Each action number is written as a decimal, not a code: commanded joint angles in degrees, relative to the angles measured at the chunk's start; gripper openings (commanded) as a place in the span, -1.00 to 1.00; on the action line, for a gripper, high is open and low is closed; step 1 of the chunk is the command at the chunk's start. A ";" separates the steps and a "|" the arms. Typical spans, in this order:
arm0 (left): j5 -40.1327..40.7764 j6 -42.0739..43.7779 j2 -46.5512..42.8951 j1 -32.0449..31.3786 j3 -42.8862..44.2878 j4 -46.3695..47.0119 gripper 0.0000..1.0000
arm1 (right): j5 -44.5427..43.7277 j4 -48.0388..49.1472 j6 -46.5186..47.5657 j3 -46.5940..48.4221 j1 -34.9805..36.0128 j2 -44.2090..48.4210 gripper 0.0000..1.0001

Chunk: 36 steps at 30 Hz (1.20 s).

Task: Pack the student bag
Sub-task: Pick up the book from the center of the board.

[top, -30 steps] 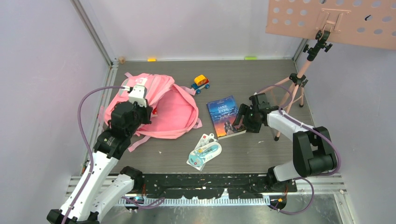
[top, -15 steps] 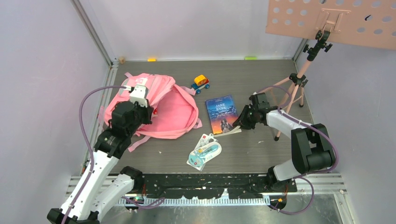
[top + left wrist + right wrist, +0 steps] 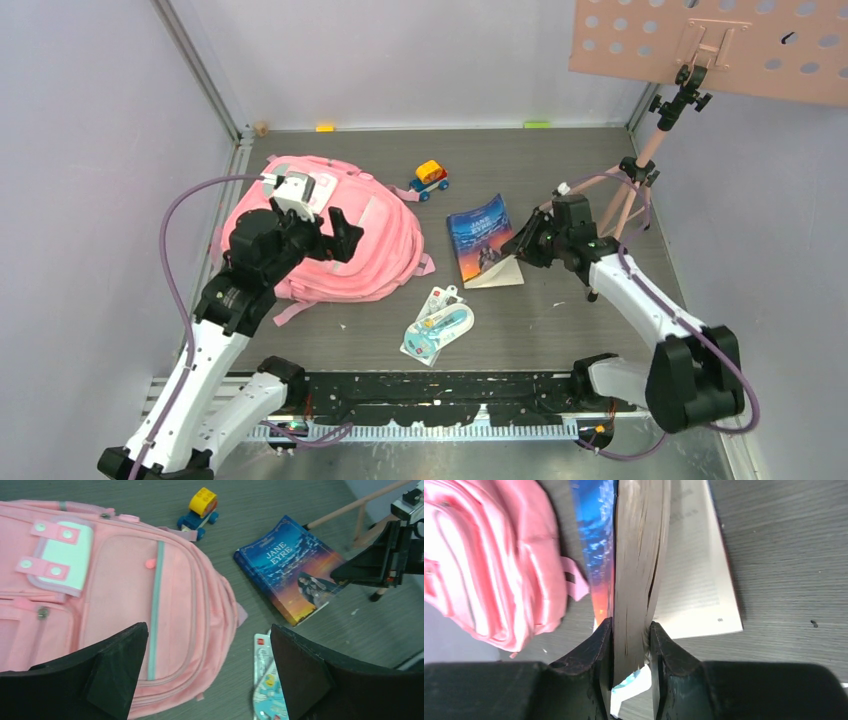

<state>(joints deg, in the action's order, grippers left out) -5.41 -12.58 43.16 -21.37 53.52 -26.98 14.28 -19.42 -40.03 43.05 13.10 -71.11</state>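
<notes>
The student bag (image 3: 385,240) lies flat at the left, pink with a white patch (image 3: 65,550) and front pockets facing up. My left gripper (image 3: 330,238) hovers over its near part, jaws wide open and empty (image 3: 209,629). A blue "Jane Eyre" book (image 3: 480,235) lies right of the bag (image 3: 295,575). My right gripper (image 3: 520,245) is shut on the book's page block and front cover at its right edge (image 3: 631,625). That edge is tilted up off the table, while the back pages (image 3: 694,580) stay flat. The bag's edge (image 3: 489,565) shows beyond the book.
A yellow and blue toy car (image 3: 430,178) stands behind the bag and book. A packaged stationery set (image 3: 438,325) lies near the front edge. A pink music stand tripod (image 3: 640,170) with its perforated plate (image 3: 710,40) is at the back right. Walls enclose the table.
My left gripper let go of the bag's flap and opened; the bag now lies closed. My right gripper shut on the book's edge and raised it.
</notes>
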 commanded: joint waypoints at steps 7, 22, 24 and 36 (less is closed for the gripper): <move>-15.99 -33.00 1.53 0.10 -6.57 24.64 0.94 | 0.26 11.66 -6.25 4.10 -0.10 15.30 -0.99; -13.66 -58.80 19.32 -10.70 -15.81 53.79 0.92 | -0.71 30.48 -11.10 8.17 4.18 16.33 -0.99; -13.18 -61.22 21.00 -10.79 -16.66 56.64 0.91 | -2.04 32.48 -11.01 9.12 6.39 15.76 -0.99; -6.39 -67.37 21.86 -10.97 -22.37 61.53 0.94 | -8.77 44.54 -11.88 11.71 18.43 11.31 -0.99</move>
<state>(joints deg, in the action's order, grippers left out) -15.11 -76.53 65.36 -32.18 32.38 27.27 7.70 6.59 -49.52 49.34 29.17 -60.34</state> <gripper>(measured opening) 0.967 0.326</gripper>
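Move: My right hand already pinches the right edge of the book, raised off the board; the book's middle is about 7 cm to its left, 4 cm ahead and 6 cm below. From that hand the toy car is some 19 cm left and 20 cm ahead, the stationery pack about 17 cm left and 14 cm back, and the backpack roughly 43 cm left and 7 cm ahead. From my empty left hand the book lies about 30 cm right, 9 cm ahead and 24 cm below. Keeping my pinch on the book's pages and front cover, I raise my right hand about 20 cm, tipping its fingers upward, then also carry it some 10 cm left towards my other hand. My open left hand swings about 15 cm right to the book's spine side, rising slightly before dipping below its starting height, and rolls left side down while tilting downward; the fingers stay open. ##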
